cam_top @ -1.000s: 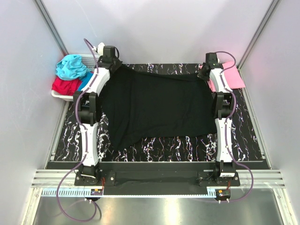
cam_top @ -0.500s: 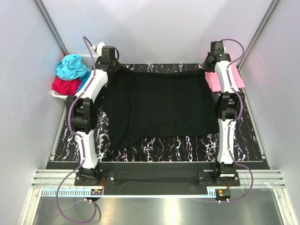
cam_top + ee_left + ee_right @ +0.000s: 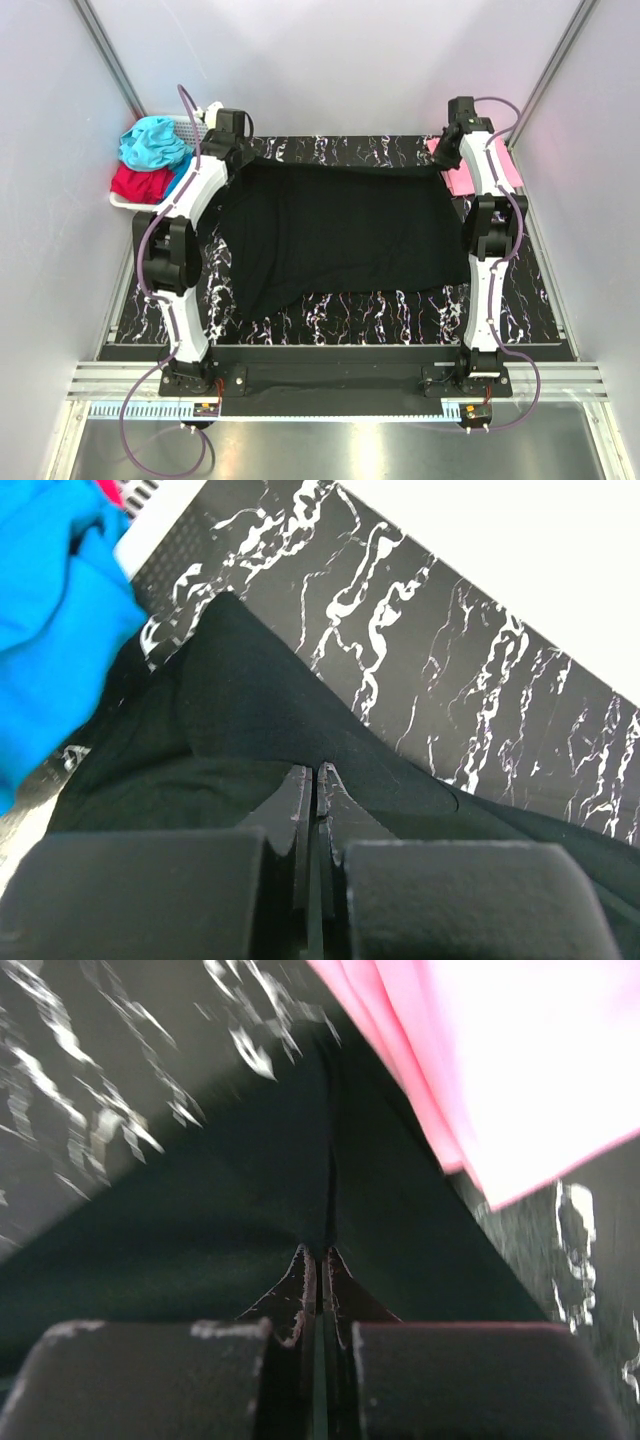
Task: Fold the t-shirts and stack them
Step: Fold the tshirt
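Observation:
A large black t-shirt (image 3: 340, 235) hangs stretched between my two arms over the marbled table, its far edge lifted. My left gripper (image 3: 242, 160) is shut on the shirt's far left corner; the wrist view shows the jaws (image 3: 318, 772) pinching black cloth (image 3: 250, 720). My right gripper (image 3: 442, 158) is shut on the far right corner, its tips (image 3: 318, 1256) nipping a fold of black cloth (image 3: 250, 1190). A folded pink t-shirt (image 3: 505, 165) lies at the far right, close beside the right gripper (image 3: 500, 1050). Teal (image 3: 152, 140), red (image 3: 138, 182) and blue t-shirts are heaped in the basket.
The white lattice basket (image 3: 192, 127) sits at the far left corner beside the left arm, with blue cloth (image 3: 50, 610) close to that gripper. Grey walls close in the black marbled table (image 3: 380, 305) on three sides.
Both grippers have carried the black shirt's far corners outward. The shirt's far edge is now pulled straighter and the cloth is spread wider.

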{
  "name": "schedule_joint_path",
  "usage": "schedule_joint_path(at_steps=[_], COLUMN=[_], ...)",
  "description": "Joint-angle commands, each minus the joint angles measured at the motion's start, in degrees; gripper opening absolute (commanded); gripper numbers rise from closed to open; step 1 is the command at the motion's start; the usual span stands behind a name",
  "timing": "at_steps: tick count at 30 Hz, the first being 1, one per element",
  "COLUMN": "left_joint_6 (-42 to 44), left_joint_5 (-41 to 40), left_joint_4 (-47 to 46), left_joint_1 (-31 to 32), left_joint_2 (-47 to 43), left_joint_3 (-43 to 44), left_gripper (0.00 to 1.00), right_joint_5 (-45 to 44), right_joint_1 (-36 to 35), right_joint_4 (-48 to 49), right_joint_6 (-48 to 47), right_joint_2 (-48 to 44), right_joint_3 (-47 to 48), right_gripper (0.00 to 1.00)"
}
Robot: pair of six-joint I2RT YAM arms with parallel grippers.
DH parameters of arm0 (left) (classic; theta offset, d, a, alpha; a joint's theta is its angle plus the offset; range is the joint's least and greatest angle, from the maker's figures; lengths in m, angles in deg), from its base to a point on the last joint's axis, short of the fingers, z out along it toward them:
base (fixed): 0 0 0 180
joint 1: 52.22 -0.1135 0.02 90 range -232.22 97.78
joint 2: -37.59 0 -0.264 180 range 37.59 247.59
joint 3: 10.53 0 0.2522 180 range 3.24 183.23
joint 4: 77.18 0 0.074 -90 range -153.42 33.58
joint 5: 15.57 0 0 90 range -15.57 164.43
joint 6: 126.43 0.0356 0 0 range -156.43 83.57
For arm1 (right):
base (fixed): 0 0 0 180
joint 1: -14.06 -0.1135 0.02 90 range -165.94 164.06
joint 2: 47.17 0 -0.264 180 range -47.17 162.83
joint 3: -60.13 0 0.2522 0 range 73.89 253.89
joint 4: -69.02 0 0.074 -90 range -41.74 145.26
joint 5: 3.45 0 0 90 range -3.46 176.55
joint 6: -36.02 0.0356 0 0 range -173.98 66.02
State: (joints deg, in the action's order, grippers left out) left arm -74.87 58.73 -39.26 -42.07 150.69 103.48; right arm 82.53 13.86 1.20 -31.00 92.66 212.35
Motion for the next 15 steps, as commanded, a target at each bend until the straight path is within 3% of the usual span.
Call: schedule_joint_path(at_steps=[1,15], left_joint_6=[0.55,0.29], left_joint_5=[-2.84,-6.00], left_joint_4=[0.70,9.32], left_joint_1=[0.31,2.77], left_joint_2=[-5.34,-12.55], left_joint_3=[-0.67,-5.41], left_gripper=[0.00,0.00], right_joint_5=[-1.35,-2.93], right_joint_1=[-0.14,-0.14], right_joint_4=[-3.06,-2.36], right_joint_6=[1.62,1.71], right_joint_2=[-6.75,-20.29], right_joint_3=[-2.74,-16.63], right_gripper=[0.00,0.00])
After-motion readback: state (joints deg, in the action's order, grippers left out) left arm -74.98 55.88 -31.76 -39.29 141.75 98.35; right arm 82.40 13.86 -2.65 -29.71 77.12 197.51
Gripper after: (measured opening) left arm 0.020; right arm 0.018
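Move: Both hands are already shut on the black t-shirt's far edge. The shirt's middle lies about 23 cm right of the left hand, 13 cm back and 16 below. The laundry basket is some 20 cm left of that hand, 4 farther out. From the right hand the middle is about 24 cm left, 16 back and 9 below; the folded pink shirt lies about 8 cm right, 3 farther out. Both hands keep hold and draw the t-shirt's far edge back about 6 cm, rising, the right dipping first. ##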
